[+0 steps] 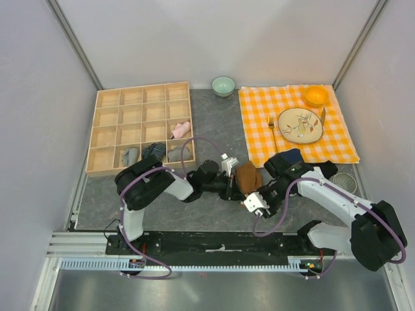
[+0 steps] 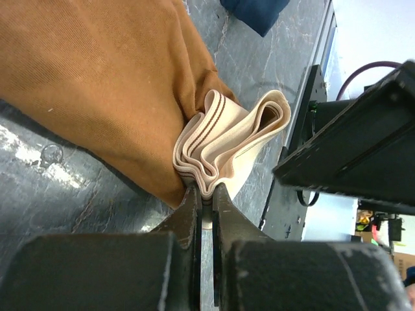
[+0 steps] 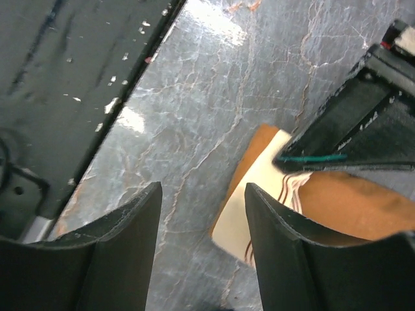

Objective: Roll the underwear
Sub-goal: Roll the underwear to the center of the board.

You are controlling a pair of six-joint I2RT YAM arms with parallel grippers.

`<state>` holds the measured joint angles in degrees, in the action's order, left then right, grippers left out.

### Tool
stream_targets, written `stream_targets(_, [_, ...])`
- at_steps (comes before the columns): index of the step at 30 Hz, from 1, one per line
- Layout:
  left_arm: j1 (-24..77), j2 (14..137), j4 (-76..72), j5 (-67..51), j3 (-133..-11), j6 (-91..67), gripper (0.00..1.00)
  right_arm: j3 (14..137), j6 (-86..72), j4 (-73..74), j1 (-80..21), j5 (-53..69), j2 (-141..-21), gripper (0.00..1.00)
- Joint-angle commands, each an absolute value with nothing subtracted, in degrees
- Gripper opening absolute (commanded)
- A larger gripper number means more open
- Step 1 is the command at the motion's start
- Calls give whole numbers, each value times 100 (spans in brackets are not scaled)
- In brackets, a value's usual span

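The rust-brown underwear [image 1: 248, 176] lies on the grey tabletop between the two arms. In the left wrist view its brown cloth [image 2: 97, 78] fills the upper left, and its tan striped band [image 2: 224, 139] is bunched in folds. My left gripper [image 2: 205, 192] is shut on the edge of that band. My right gripper [image 3: 202, 194] hangs open just above the table. Its right finger [image 3: 279, 246] is beside the band's cream edge [image 3: 256, 207], and nothing is between the fingers. From above, the right gripper [image 1: 254, 194] sits just below the garment.
A wooden compartment box [image 1: 100, 172] at the left holds a pink roll [image 1: 181, 129] and a striped sock bundle [image 1: 154, 151]. A green bowl [image 1: 224, 85] stands at the back. The checked cloth [image 1: 256, 123] carries a plate [image 1: 300, 125], fork and orange bowl [image 1: 316, 95]. Navy cloth [image 1: 290, 157] lies near the right arm.
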<state>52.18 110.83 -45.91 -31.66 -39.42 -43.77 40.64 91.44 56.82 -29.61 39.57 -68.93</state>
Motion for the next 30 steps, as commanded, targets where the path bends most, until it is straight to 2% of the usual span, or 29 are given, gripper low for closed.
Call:
stream_targets(1, [5159, 11285, -3613, -3120, -4227, -4632, 2, 3727, 8736, 4281, -3225, 3411, -6706, 62])
stream_targets(9, [5098, 11408, -3331, -3094, -4447, -4658, 6, 3306, 8631, 3692, -3243, 2796, -6758, 63])
stream_targets(14, [5036, 11233, -3541, -2927, -4325, -4825, 18, 3006, 8842, 3656, -3261, 2304, -7057, 58])
stream_targets(16, [4992, 11058, -3936, -2743, -4167, -4904, 21, 2971, 8790, 3665, -3261, 2224, -7224, 52])
stream_targets(20, [4983, 10250, -4718, -2163, -3359, -4729, 32, 3120, 8596, 3875, -3261, 2214, -7532, 46])
stream_targets(24, [5079, 9048, -5412, -1566, -2463, -3887, 40, 3505, 8245, 4183, -3261, 2460, -7944, 37])
stream_targets(26, [5246, 8668, -6281, -1372, -1717, -3053, 43, 3673, 8087, 4445, -3217, 2618, -8120, 34])
stream_targets(28, [5694, 8151, -6983, -1109, -1068, -1985, 46, 3954, 7937, 4657, -3147, 2943, -8375, 30])
stream_targets(30, [6149, 7911, -7075, -906, -827, -1383, 47, 4304, 7954, 5166, -3077, 3233, -8682, 26])
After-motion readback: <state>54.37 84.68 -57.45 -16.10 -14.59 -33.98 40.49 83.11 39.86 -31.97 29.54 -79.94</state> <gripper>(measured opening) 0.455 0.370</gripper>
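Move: The left fingers already hold the folded cream waistband of the underwear, most of the fold sticking out about 2 cm to their right and 1 cm ahead. The open right hand hovers near: the waistband lies roughly 4 cm ahead, 2 cm left and 4 cm below it. From the right hand, the brown body lies some 12 cm ahead, 2 cm left, and the navy cloth about 14 cm ahead, 14 cm right, both on the board. The right fingers come down over the folded waistband, reaching about 5 cm forward and 4 cm down, then narrow to pinch the fold. The left hand barely moves and keeps hold at first, then opens, lets go of the fold and pulls away some 8 cm left and 5 cm up, tilting as it leaves. ##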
